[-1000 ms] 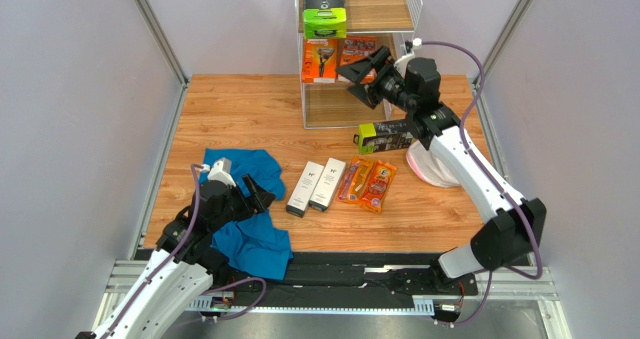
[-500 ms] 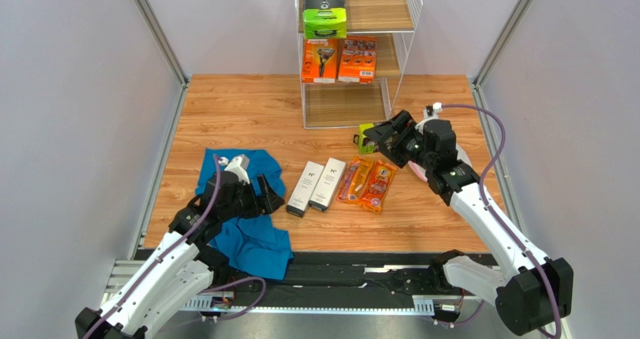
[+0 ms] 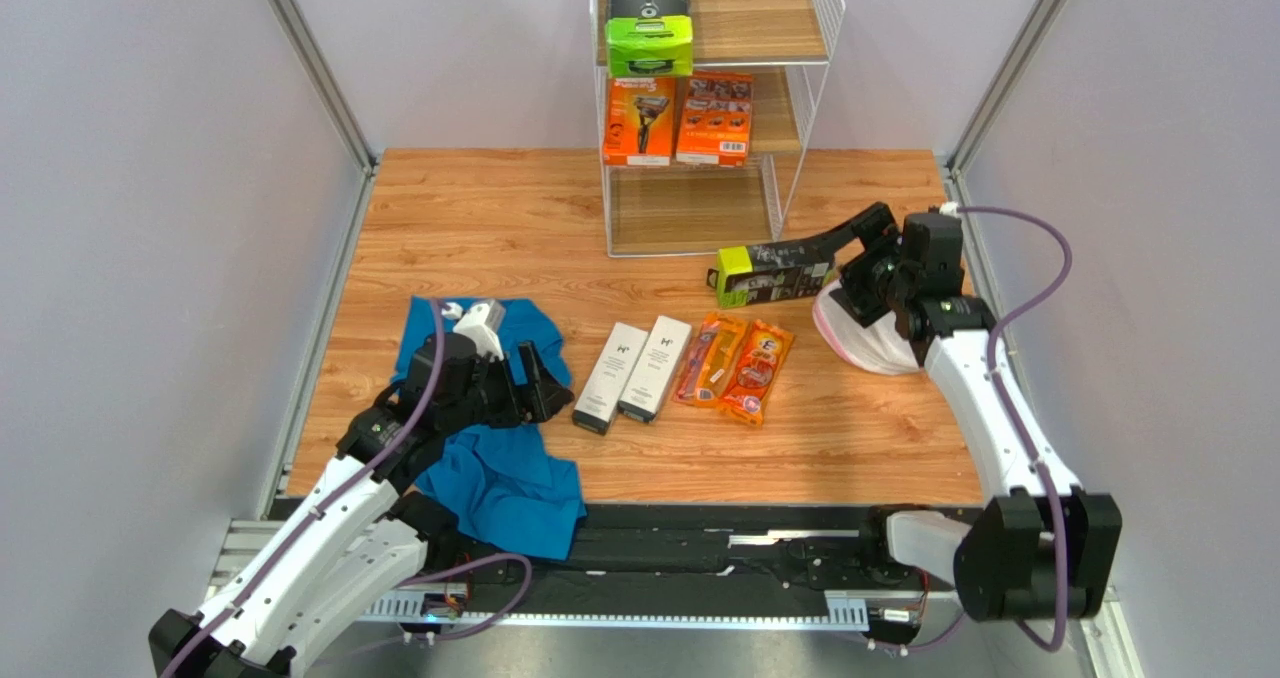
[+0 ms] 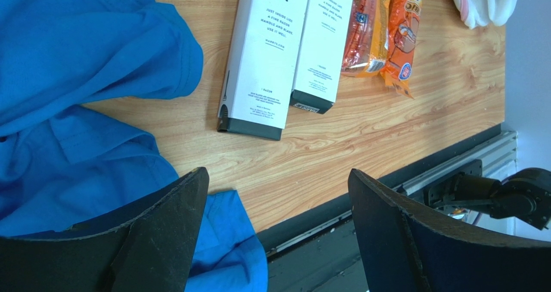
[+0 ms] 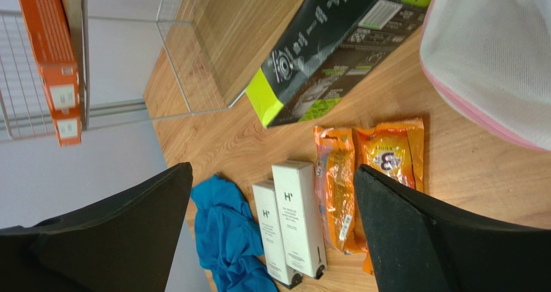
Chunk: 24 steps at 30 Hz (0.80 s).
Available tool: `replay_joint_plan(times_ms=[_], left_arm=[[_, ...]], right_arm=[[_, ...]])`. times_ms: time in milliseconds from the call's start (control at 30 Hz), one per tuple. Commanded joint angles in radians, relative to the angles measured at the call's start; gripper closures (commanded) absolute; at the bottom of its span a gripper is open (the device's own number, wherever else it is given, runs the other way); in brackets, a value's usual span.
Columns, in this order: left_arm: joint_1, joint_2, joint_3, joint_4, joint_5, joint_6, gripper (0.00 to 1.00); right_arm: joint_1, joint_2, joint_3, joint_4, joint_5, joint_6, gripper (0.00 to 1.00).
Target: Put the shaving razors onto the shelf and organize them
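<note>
The shelf point(image 3: 809, 48) holds a black lime-ended box point(image 3: 649, 18) on its top tier and two orange boxes point(image 3: 676, 120) on the middle tier. On the table lie another black box point(image 3: 774, 270), two white boxes point(image 3: 634, 371) and two orange blister packs point(image 3: 733, 363). My right gripper point(image 3: 854, 255) hangs open just right of the black box point(image 5: 330, 46), holding nothing. My left gripper point(image 3: 538, 386) stands open and empty above the blue cloth's edge, left of the white boxes point(image 4: 262, 59).
A crumpled blue cloth point(image 3: 496, 438) lies at the front left under my left arm. A round white pink-rimmed mesh item point(image 3: 864, 333) sits beneath my right wrist. Grey walls close in both sides, and a black rail point(image 3: 721, 536) runs along the near edge.
My right arm has pulled back from the shelf and swung down to the right, beside the black box on the table, jaws a little wider. My left gripper edged toward the white boxes.
</note>
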Motion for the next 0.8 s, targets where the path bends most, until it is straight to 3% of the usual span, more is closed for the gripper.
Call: replay_joint_plan(times_ms=[0, 167, 300, 767], left_arm=[[-0.001, -0.014, -0.001, 0.038, 0.012, 0.016, 0.12], [-0.001, -0.014, -0.001, 0.038, 0.009, 0.02, 0.12], [-0.001, -0.012, -0.004, 0.043, 0.009, 0.02, 0.12], [-0.001, 0.0, -0.029, 0.066, 0.013, 0.019, 0.13]], right_arm=[[-0.026, 0.146, 0.166, -0.152, 0.037, -0.017, 0.0], [-0.035, 0.357, 0.407, -0.303, 0.021, -0.017, 0.0], [-0.098, 0.534, 0.513, -0.386, -0.091, -0.028, 0.0], [-0.167, 0.736, 0.694, -0.426, -0.122, -0.017, 0.0]])
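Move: The right hand is empty and wide open. The black-and-green razor box lies about 7 cm ahead of it, some 4 cm to its left and roughly 15 cm below. At table level, the orange razor packs lie about 6 cm back and 9 cm to the hand's left, and the white gloves about level with it and 12 cm to its right. From the left hand, the box lies some 18 cm ahead, 32 cm to the right and 10 cm below. With its fingers kept wide open and empty, the right hand first swings forward about 8 cm at nearly the same height, out to the right-hand end of the black-and-green box. It then sinks about 7 cm and drifts some 5 cm to the right while the wrist tips the fingers nearly 30 degrees further down, and it ends close above that end with no contact to be seen. ##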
